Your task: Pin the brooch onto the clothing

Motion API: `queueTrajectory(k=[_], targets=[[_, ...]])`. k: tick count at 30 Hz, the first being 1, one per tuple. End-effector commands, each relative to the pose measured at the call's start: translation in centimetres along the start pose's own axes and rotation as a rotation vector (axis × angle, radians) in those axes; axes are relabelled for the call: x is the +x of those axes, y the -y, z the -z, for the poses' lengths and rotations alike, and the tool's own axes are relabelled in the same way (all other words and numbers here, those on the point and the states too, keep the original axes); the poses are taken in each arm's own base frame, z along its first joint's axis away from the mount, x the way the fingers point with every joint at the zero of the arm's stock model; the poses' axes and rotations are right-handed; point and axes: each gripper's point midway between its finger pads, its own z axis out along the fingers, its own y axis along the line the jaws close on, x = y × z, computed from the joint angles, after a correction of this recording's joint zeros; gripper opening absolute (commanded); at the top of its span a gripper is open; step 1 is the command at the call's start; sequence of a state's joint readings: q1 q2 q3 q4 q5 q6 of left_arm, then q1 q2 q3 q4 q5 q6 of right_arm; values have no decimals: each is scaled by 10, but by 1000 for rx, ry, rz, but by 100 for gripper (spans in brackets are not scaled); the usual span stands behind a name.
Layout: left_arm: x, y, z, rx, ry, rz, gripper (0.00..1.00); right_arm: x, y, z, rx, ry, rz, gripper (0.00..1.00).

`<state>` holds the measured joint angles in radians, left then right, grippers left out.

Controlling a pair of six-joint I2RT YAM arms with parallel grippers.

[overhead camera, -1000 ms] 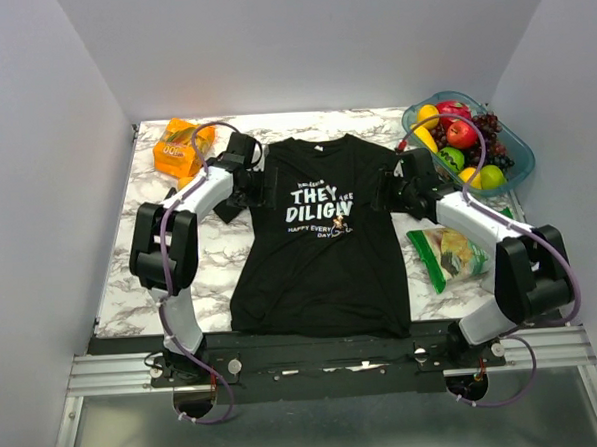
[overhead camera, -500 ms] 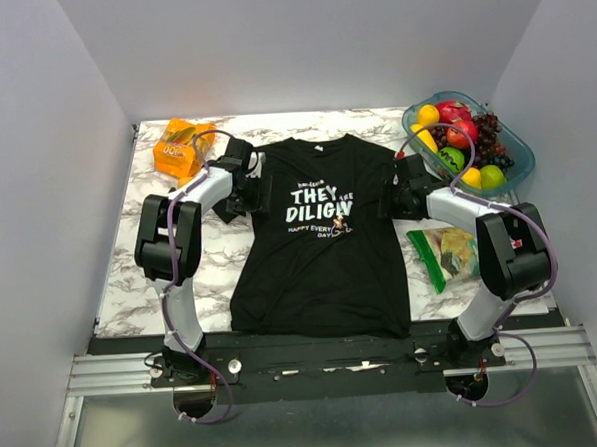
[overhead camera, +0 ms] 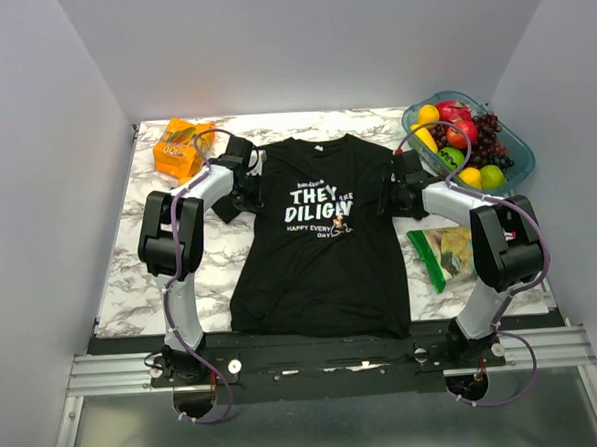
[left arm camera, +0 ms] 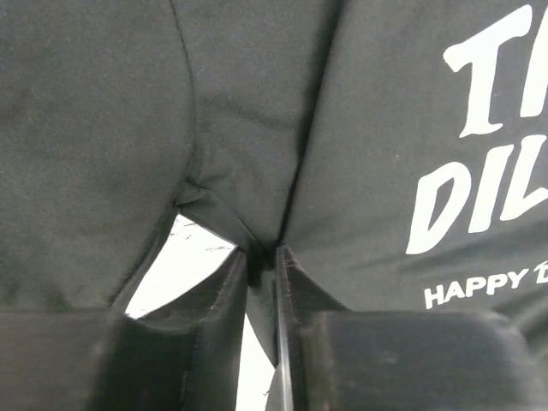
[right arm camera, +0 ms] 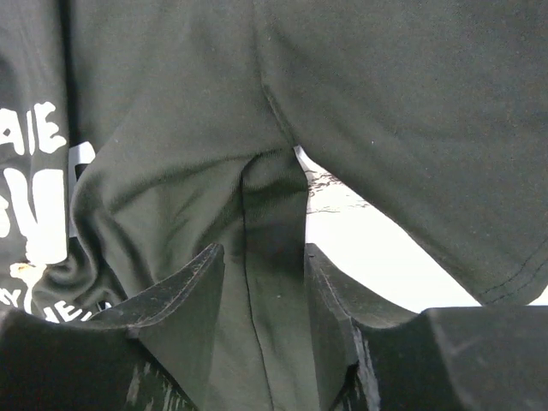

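Note:
The clothing [overhead camera: 321, 272], a black T-shirt with white print, lies flat on the marble table [overhead camera: 126, 283]. The brooch [overhead camera: 340, 221] is a tiny gold speck on the chest, just right of the lettering. My left gripper [overhead camera: 249, 191] is at the shirt's left armpit; in the left wrist view it [left arm camera: 261, 253] is shut on a thin fold of the clothing [left arm camera: 368, 128]. My right gripper [overhead camera: 390, 194] is at the right armpit. In the right wrist view it [right arm camera: 264, 248] stands open astride a raised ridge of the clothing [right arm camera: 171, 86].
An orange snack packet [overhead camera: 181, 147] lies at the back left. A blue basket [overhead camera: 520, 157] of fruit stands at the back right. A green snack bag [overhead camera: 445, 256] lies right of the shirt. Grey walls close the table on three sides.
Both arms have lowered their grippers at the shirt's armpits. The left jaws have closed on a fold of fabric. The right jaws have narrowed around a ridge.

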<state>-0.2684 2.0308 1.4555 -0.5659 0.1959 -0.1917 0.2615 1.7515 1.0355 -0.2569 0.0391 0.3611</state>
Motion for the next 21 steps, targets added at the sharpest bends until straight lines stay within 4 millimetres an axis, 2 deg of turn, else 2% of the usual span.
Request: queueTrajectory(k=[1, 10, 16, 21], targets=[[19, -5, -16, 8, -71, 19, 16, 4, 7, -1, 48, -44, -21, 50], [12, -6, -8, 9, -41, 18, 5, 10, 11, -1, 91, -108, -39, 45], [8, -11, -3, 0, -23, 18, 1, 13, 12, -1, 98, -142, -33, 32], [7, -18, 1, -24, -12, 16, 0, 15, 14, 0, 109, -151, -27, 15]])
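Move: The left hand already has the clothing's left side edge, just below the armpit, between its half-closed fingertips, about 1 cm under the hand point. The brooch lies roughly 23 cm to this hand's right and 5 cm back. The right hand's fingers straddle the opposite side edge, 1 cm below and about 1 cm back, with the brooch some 14 cm left and 3 cm back. The chips bag is about 16 cm right of the right hand, 13 cm back. Both grippers close on the clothing's side edges: the left pinches its fold fully shut while staying practically in place, and the right narrows from half open to nearly shut around its own edge. The right hand draws back about 1 cm and sinks a little as it closes, its fingers tipping some 5-10 degrees nearer to straight down. ##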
